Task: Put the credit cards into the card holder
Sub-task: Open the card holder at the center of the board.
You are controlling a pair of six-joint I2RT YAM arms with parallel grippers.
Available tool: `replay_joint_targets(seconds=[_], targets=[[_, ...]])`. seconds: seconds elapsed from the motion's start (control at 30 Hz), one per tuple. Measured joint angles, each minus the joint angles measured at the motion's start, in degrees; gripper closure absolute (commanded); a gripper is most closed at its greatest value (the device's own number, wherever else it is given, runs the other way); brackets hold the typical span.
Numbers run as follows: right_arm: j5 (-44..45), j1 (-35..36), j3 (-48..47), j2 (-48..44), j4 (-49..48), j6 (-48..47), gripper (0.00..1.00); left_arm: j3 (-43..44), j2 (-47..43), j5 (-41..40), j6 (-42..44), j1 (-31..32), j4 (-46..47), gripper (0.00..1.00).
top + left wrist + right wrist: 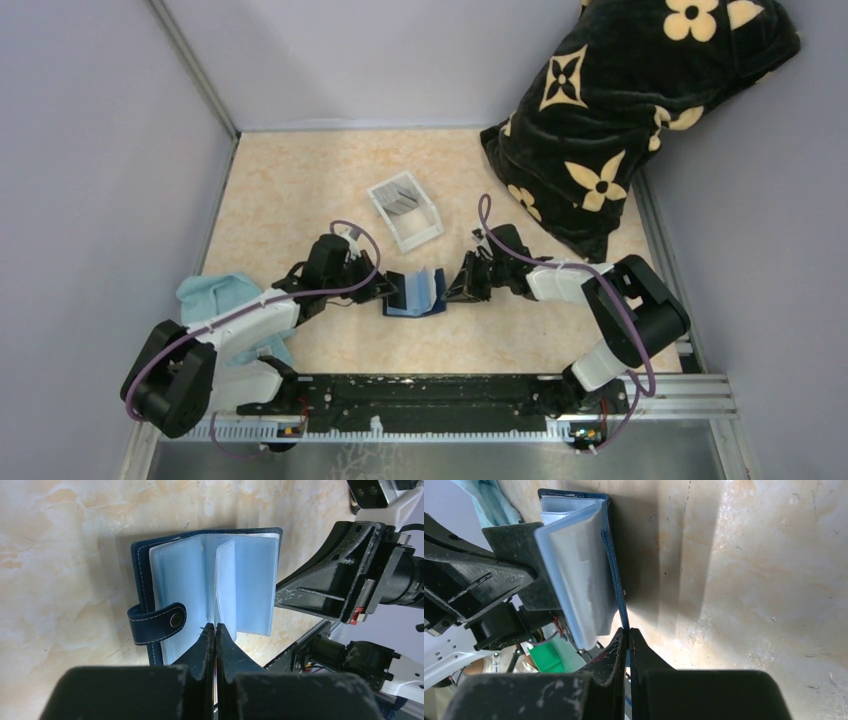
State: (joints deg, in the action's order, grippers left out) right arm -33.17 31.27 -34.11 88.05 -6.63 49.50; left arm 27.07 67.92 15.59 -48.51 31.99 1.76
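Note:
The navy card holder (414, 293) stands open on the table between the two arms, its light blue sleeves fanned out. My left gripper (215, 627) is shut on a dark card at the light blue inner sleeves of the card holder (185, 580); the snap strap (157, 624) hangs beside it. My right gripper (628, 630) is shut on the thin navy cover of the card holder (579, 570). Grey credit cards (397, 193) lie stacked in a white tray behind the holder, apart from both grippers.
The white tray (425, 232) sits just behind the card holder. A teal cloth (225, 295) lies under the left arm. A black pillow with tan flowers (630, 110) leans in the back right corner. Grey walls close off the left, back and right.

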Motion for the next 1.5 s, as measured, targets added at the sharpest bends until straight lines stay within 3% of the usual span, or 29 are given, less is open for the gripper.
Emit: replay_joint_targets(seconds=[1.1,1.33,1.5], targets=[[1.7,0.0,1.88,0.0,-0.59,-0.02,1.0,-0.48,9.51,-0.31,-4.66,6.21,9.62,1.0],[5.27,0.0,1.86,-1.01,2.91,-2.93,0.73,1.6,12.92,-1.88,-4.83,8.96,9.88,1.0],[9.84,0.0,1.64,-4.07,7.58,-5.64,0.62,2.05,13.68,-3.06,-4.9,9.68,9.81,1.0]])
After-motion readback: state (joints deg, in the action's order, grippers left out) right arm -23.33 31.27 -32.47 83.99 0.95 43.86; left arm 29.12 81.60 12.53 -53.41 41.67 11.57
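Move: The left hand holds the black card. The open card holder's middle lies about 4 cm to that hand's right, 1 cm back and 5 cm below, its loose leaves standing some 6 cm right, 1 cm back and 3 cm below. From the right hand, which pinches the cover's right edge, the holder's middle is roughly 7 cm left, 1 cm back and 3 cm lower; the white box's middle is 16 cm ahead, 9 cm left and 3 cm lower. Sweep the left gripper about 5 cm to the right over the card holder, keeping the black card gripped, nearly level at first and then sinking some 3 cm, so the card pushes the loose leaves over towards the right cover. Ease the right gripper down with the cover it pinches, then open its fingers about a third, let go of the edge and draw off to the right. ##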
